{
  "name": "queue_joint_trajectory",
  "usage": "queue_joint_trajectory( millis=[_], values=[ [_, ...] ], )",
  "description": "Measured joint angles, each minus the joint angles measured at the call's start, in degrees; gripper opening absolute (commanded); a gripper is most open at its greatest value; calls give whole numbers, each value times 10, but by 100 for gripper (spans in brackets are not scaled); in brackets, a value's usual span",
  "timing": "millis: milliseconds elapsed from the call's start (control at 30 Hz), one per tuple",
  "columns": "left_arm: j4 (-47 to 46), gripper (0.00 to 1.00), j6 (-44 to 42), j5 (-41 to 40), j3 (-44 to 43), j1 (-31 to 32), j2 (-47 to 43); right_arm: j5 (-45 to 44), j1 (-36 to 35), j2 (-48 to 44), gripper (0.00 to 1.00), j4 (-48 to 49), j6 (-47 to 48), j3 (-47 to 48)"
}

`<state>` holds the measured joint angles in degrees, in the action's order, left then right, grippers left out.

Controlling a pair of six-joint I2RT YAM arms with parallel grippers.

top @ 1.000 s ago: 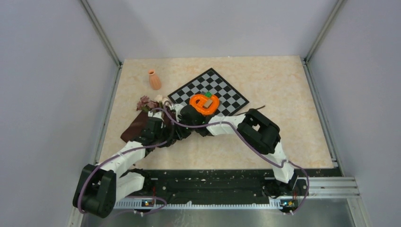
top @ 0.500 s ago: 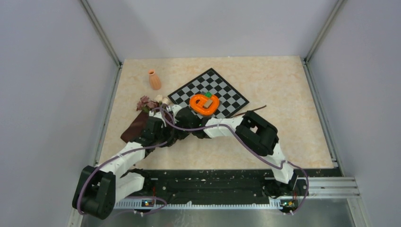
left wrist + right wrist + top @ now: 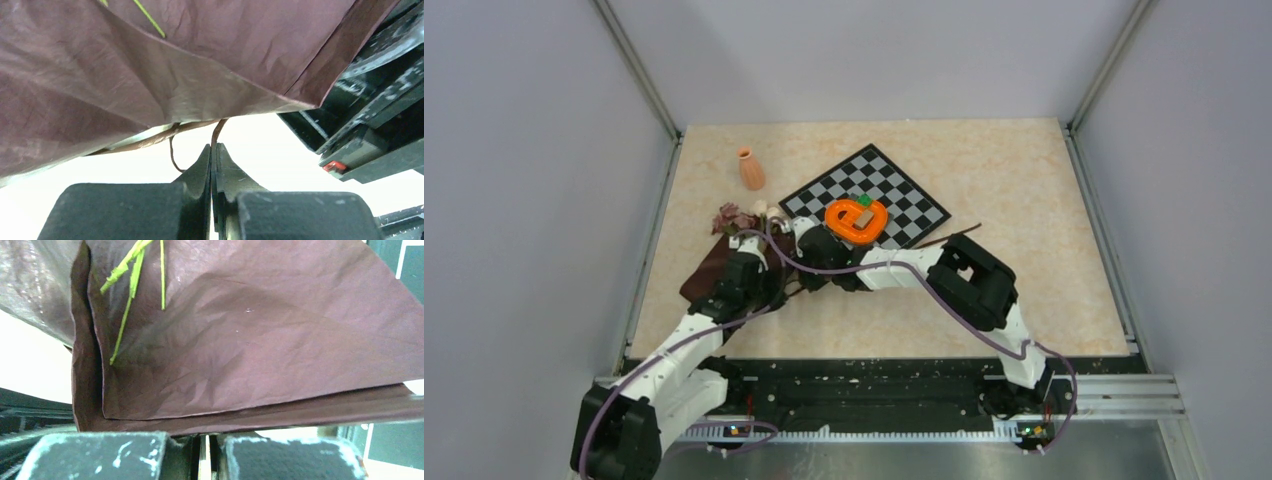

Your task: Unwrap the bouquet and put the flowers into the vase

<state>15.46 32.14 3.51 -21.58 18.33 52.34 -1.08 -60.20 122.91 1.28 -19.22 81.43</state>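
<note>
The bouquet (image 3: 708, 268) lies at the table's left, its maroon cloth (image 3: 150, 65) loosened and pale rose heads (image 3: 740, 217) at its far end. The flowers' green stems (image 3: 131, 285) lie bare on the spread cloth (image 3: 250, 340). My left gripper (image 3: 212, 148) is shut on the thin brown ribbon (image 3: 218, 130), which runs up under the cloth's edge. My right gripper (image 3: 205, 438) is shut with its tips at the cloth's lower fold; whether it pinches cloth is hidden. In the top view both grippers meet beside the bouquet. The terracotta vase (image 3: 751, 169) stands upright farther back.
A checkered board (image 3: 909, 195) lies right of the bouquet with an orange heart-shaped object (image 3: 856, 221) on it. A loose ribbon end (image 3: 959, 234) trails off the board's near right corner. The left wall rail (image 3: 656, 240) runs close to the bouquet.
The right gripper has closed and shifted slightly farther back. The left gripper has finished closing on the ribbon and its elbow has drawn back toward the near left. More ribbon shows right of the board.
</note>
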Motion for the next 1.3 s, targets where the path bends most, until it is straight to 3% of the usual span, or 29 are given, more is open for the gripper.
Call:
queue_joint_trajectory(
  millis=[533, 567, 733, 933, 1300],
  values=[
    [162, 0, 68, -110, -101, 0, -49, -41, 41, -74, 0, -52, 38, -23],
    [167, 3, 70, -116, -105, 0, -54, -40, 42, -78, 0, -55, 43, -24],
    [162, 36, 55, -96, -106, 0, -100, -19, 45, -95, 0, -67, 62, -25],
    [116, 66, 10, -1, -104, 0, -114, 41, 45, -114, 0, -113, 70, -22],
    [12, 82, -30, 143, -68, 0, -28, 100, 46, -119, 0, -137, 41, -21]
  ],
)
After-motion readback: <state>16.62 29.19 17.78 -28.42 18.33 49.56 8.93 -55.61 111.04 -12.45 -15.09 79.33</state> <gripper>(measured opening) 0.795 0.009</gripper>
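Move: Both hands are already shut on the ribbon below the wrapping's near edge, close together. From the left hand the ribbon's loop lies about 3 cm ahead and 2 cm right, slightly below; the wrapping's middle is some 8 cm ahead and 8 cm left, and the flower heads about 17 cm ahead and 7 cm left. From the right hand that loop is about 1 cm back and 3 cm left, and the chessboard's middle some 15 cm ahead and 13 cm right. Both hands keep their pinch and draw the ribbon apart while rising, the left going about 3 cm to its left and 5 cm up with a slight counter-clockwise turn, the right about 5 cm to its right, 3.5 cm forward and 4 cm up. The left then opens wide and lets go of the ribbon, still climbing before it dips a little, and swings some 7 cm right with a clockwise turn of about 25 degrees back towards the ribbon by the right fingers, while the right stays shut on the ribbon and comes back about 5 cm towards its base. ##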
